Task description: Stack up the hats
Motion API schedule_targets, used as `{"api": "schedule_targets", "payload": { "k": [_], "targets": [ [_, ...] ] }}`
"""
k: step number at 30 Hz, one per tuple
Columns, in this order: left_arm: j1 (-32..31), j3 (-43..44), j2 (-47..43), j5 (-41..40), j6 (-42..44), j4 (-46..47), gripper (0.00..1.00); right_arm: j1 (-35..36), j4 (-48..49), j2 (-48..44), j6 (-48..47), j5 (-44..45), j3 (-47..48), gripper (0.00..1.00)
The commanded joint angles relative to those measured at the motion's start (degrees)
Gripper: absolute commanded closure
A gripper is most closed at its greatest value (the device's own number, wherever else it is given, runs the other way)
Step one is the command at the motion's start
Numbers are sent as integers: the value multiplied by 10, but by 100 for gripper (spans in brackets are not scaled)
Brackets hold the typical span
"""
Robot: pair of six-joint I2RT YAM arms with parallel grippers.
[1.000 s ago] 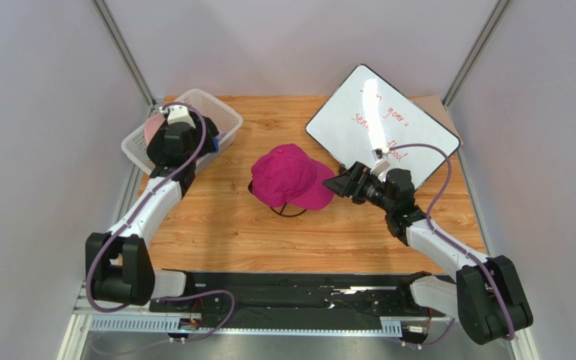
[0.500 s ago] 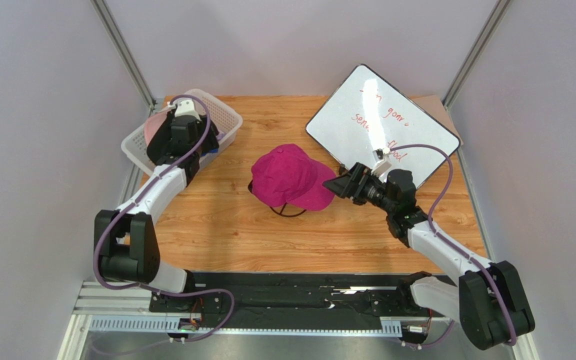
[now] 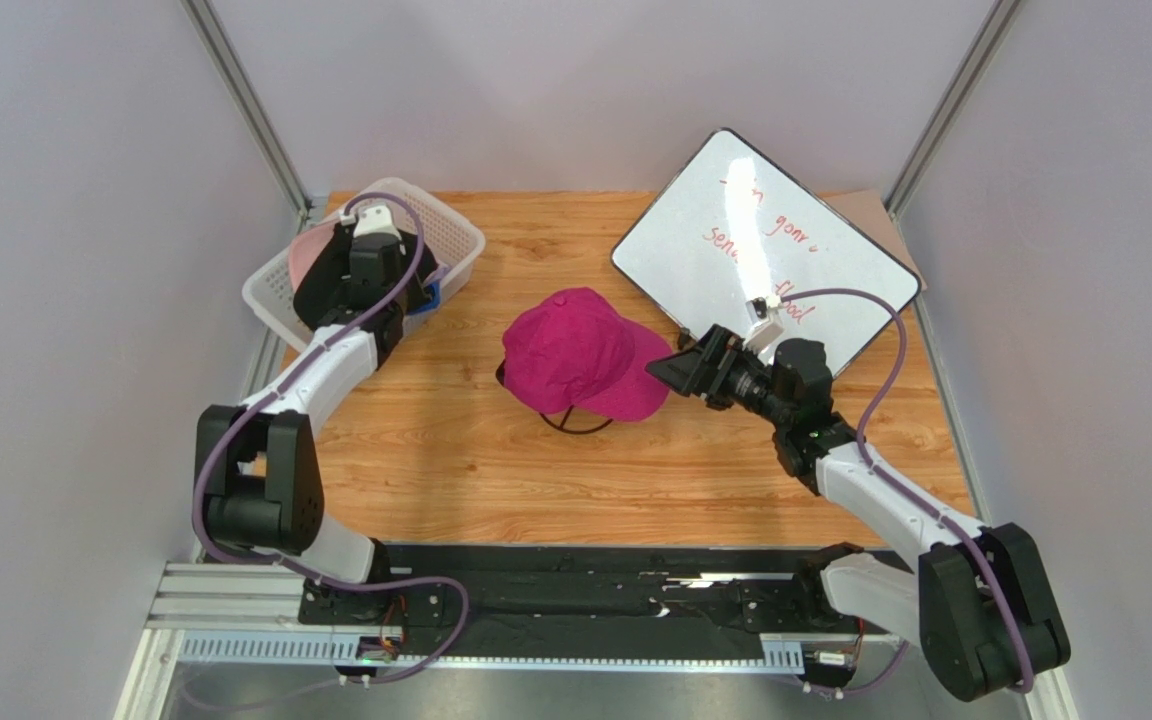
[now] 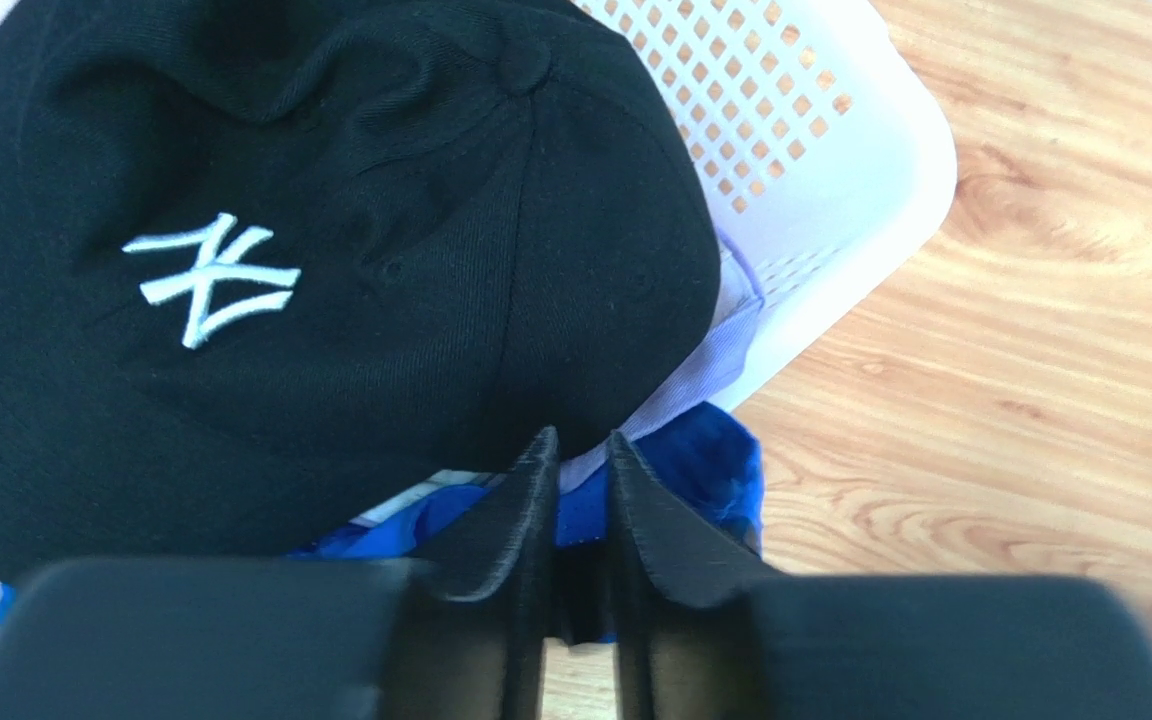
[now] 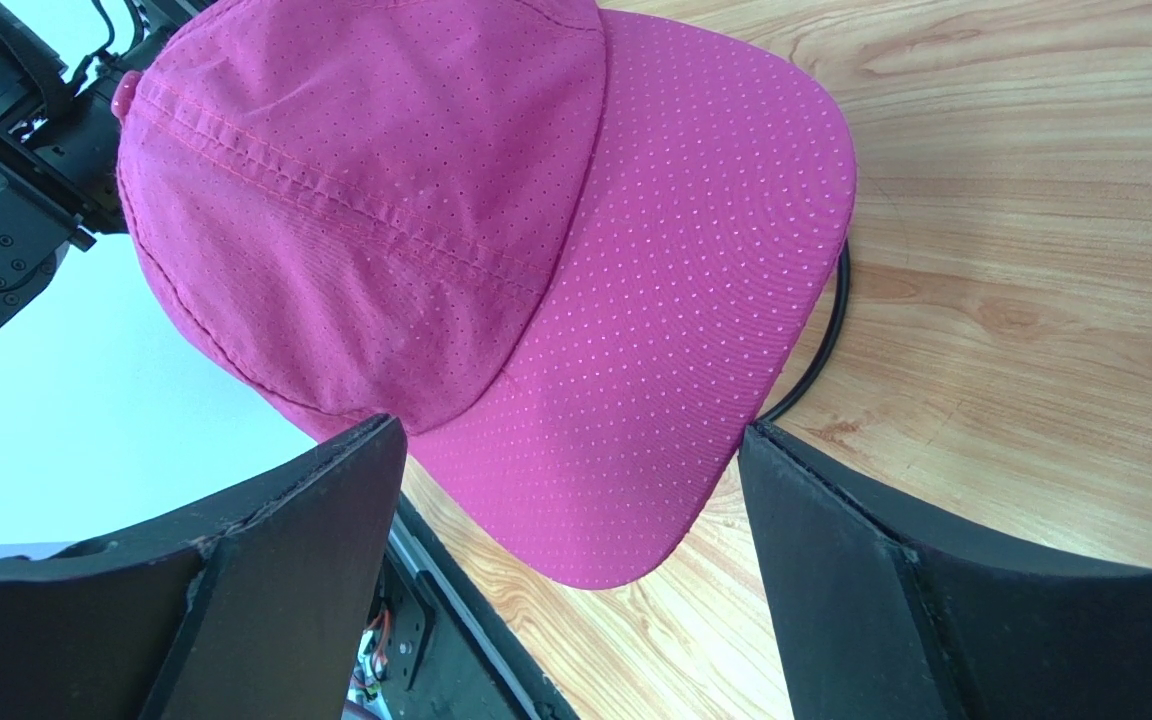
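Observation:
The magenta hat (image 3: 579,353) sits at the table's middle on a black wire stand (image 5: 823,338). My right gripper (image 3: 683,368) is open, and its fingers straddle the magenta hat's (image 5: 462,225) brim without touching it. In the white basket (image 3: 440,225) a black hat (image 4: 282,255) with a white logo lies on top. Under it are a blue hat (image 4: 687,473) and a lavender hat (image 4: 717,353), with a pink hat (image 3: 301,255) behind. My left gripper (image 4: 579,443) is at the black hat's near edge, jaws almost together. Blue fabric shows through the slit, and a grip cannot be made out.
A whiteboard (image 3: 763,240) with red writing leans at the back right, just behind the right wrist. The basket (image 4: 868,135) stands at the table's back left corner, and the blue hat hangs over its rim. Grey walls and frame posts enclose the table.
The left jaws have gone from wide apart to nearly together, and the left wrist has edged farther over the basket. The right arm and the magenta hat have not moved.

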Motion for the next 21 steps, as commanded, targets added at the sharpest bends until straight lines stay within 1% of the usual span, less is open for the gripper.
{"api": "schedule_targets", "payload": {
  "k": [1, 2, 3, 4, 10, 11, 17, 19, 21],
  "targets": [
    [2, 25, -4, -6, -5, -3, 92, -1, 13, -14, -10, 5, 9, 12],
    [2, 27, -7, -8, -7, -7, 92, -1, 13, -14, -10, 5, 9, 12],
    [2, 27, -17, -9, -7, -7, 98, -2, 13, -14, -10, 5, 9, 12],
    [2, 24, -24, -10, -8, -7, 100, -2, 12, -14, -10, 5, 10, 11],
    [2, 22, -82, -15, -5, -7, 100, -1, 13, -11, -10, 3, 10, 12],
    [2, 22, -92, -15, -4, -21, 100, -1, 13, -11, -10, 3, 10, 12],
    [2, 11, -119, -2, -6, -20, 100, -1, 14, -12, -9, 1, 9, 12],
    [2, 9, -120, 11, 4, -4, 100, -1, 13, -13, -9, 0, 9, 12],
    [3, 22, -98, 27, 27, -7, 99, -1, 13, -13, -8, -1, 9, 12]
  ]
}}
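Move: The black hat lies in the basket with its middle about 5 cm ahead, 6 cm left and 3 cm below the left hand, whose fingers hang by its near right edge. The blue hat shows beneath, about 3 cm back, 2 cm left and 6 cm below the hand. The magenta hat stands about 10 cm back and 23 cm right. From the right hand the black hat is about 12 cm ahead and 40 cm left. The left fingers close fully, then the hand rises empty about 7.5 cm off the black hat's near edge, tilting up slightly. ##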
